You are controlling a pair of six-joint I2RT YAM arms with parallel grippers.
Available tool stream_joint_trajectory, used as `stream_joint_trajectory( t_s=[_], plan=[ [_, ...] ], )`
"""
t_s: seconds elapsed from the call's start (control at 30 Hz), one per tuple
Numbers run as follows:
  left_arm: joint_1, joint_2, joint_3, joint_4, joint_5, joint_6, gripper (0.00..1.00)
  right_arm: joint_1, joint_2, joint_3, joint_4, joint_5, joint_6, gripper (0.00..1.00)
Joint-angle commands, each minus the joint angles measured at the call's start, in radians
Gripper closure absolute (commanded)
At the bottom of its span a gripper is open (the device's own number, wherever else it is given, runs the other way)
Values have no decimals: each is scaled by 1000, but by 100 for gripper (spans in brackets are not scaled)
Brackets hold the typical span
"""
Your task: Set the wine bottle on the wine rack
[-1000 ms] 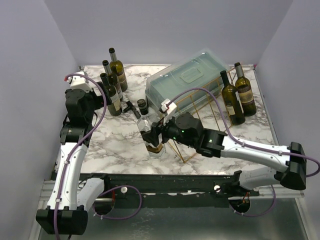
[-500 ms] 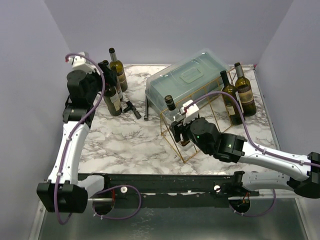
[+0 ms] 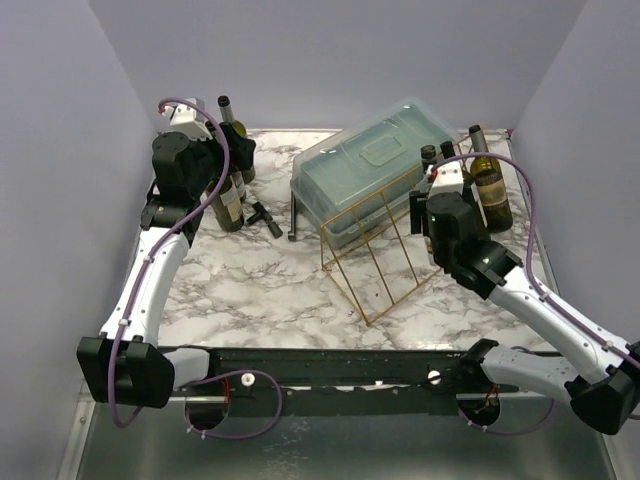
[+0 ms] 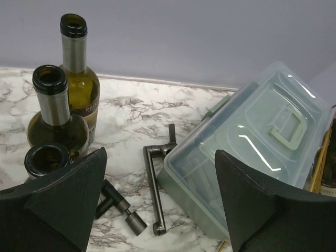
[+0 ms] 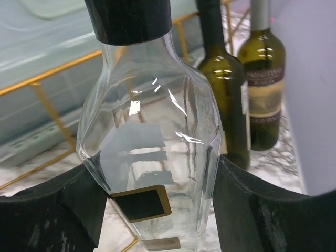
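My right gripper (image 3: 432, 207) is shut on a clear glass wine bottle (image 5: 149, 142) with a black cap (image 5: 128, 18) and a small black label. It holds the bottle upright above the back right end of the gold wire wine rack (image 3: 375, 255). The rack's gold bars (image 5: 44, 100) show behind the bottle in the right wrist view. My left gripper (image 3: 218, 150) is open and empty, raised beside the green bottles at the back left. In its wrist view the left gripper (image 4: 157, 210) looks down on the marble.
A translucent bluish lidded box (image 3: 375, 165) stands behind the rack. Two green bottles (image 3: 490, 185) stand at the back right, close to the held bottle. Several green bottles (image 3: 228, 190) stand back left. A dark metal lever (image 4: 154, 189) and a small dark opener (image 4: 121, 207) lie between them.
My right arm has carried the clear bottle from the rack's front left across to its back right end. My left arm has swung up and back toward the left bottles.
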Motion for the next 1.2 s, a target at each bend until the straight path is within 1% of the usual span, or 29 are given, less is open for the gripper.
stream_joint_trajectory(
  t_s=[0.0, 0.1, 0.2, 0.3, 0.37, 0.47, 0.53, 0.6, 0.7, 0.73, 0.87, 0.97, 1.17],
  plan=[
    [-1, -36, -12, 36, 75, 13, 15, -66, 47, 20, 64, -30, 15, 99],
    [-1, -63, -30, 45, 80, 9, 15, -76, 75, 30, 76, 21, 2, 100],
    [-2, -69, -35, 48, 67, 16, 15, -116, 83, 23, 112, 65, -28, 99],
    [0, -66, -37, 49, 73, 11, 15, -172, 79, 16, 130, 49, -28, 99],
    [-1, -57, -36, 52, 83, 6, 15, -187, 72, 2, 154, 31, -46, 99],
    [2, -46, -34, 51, 87, 2, 15, -197, 71, -27, 194, 60, -123, 99],
    [2, -44, -34, 51, 91, 0, 15, -206, 64, -81, 274, 63, -191, 99],
    [2, -40, -36, 52, 91, -2, 15, -231, 56, -125, 333, 17, -239, 99],
    [2, -36, -36, 54, 93, -4, 15, -277, 58, -138, 335, -80, -247, 99],
    [1, -34, -37, 55, 95, -6, 15, -292, 65, -139, 365, -97, -245, 99],
    [3, -23, -34, 57, 105, -12, 15, -357, 106, -120, 354, -175, -236, 99],
    [9, -21, -34, 58, 109, -15, 15, -383, 129, -115, 353, -241, -234, 99],
    [26, -20, -34, 61, 112, -24, 15, -398, 175, -105, 350, -283, -229, 100]
  ],
)
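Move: The right hand already holds the clear wine bottle; its free place at the rack's right end lies about 7 cm ahead, 9 cm to the right and some 11 cm below. The leaning green bottle is roughly 11 cm ahead and 15 cm right, the far green bottle 16 cm ahead and 21 cm right, both mid-heights about 11 cm lower. The tub sits some 20 cm ahead, 7 cm left, 19 cm down. From the left hand that place is about 47 cm right, 5 cm back, 20 cm below. Down and to the right, some 8 cm each, and about 6 cm forward, the right hand carries the clear bottle towards the free place beside the leaning green bottle. The drop comes in stages, and the hand tips and rolls by roughly 10 degrees on the way, right side rising. The fingers keep their hold on the bottle's body. ##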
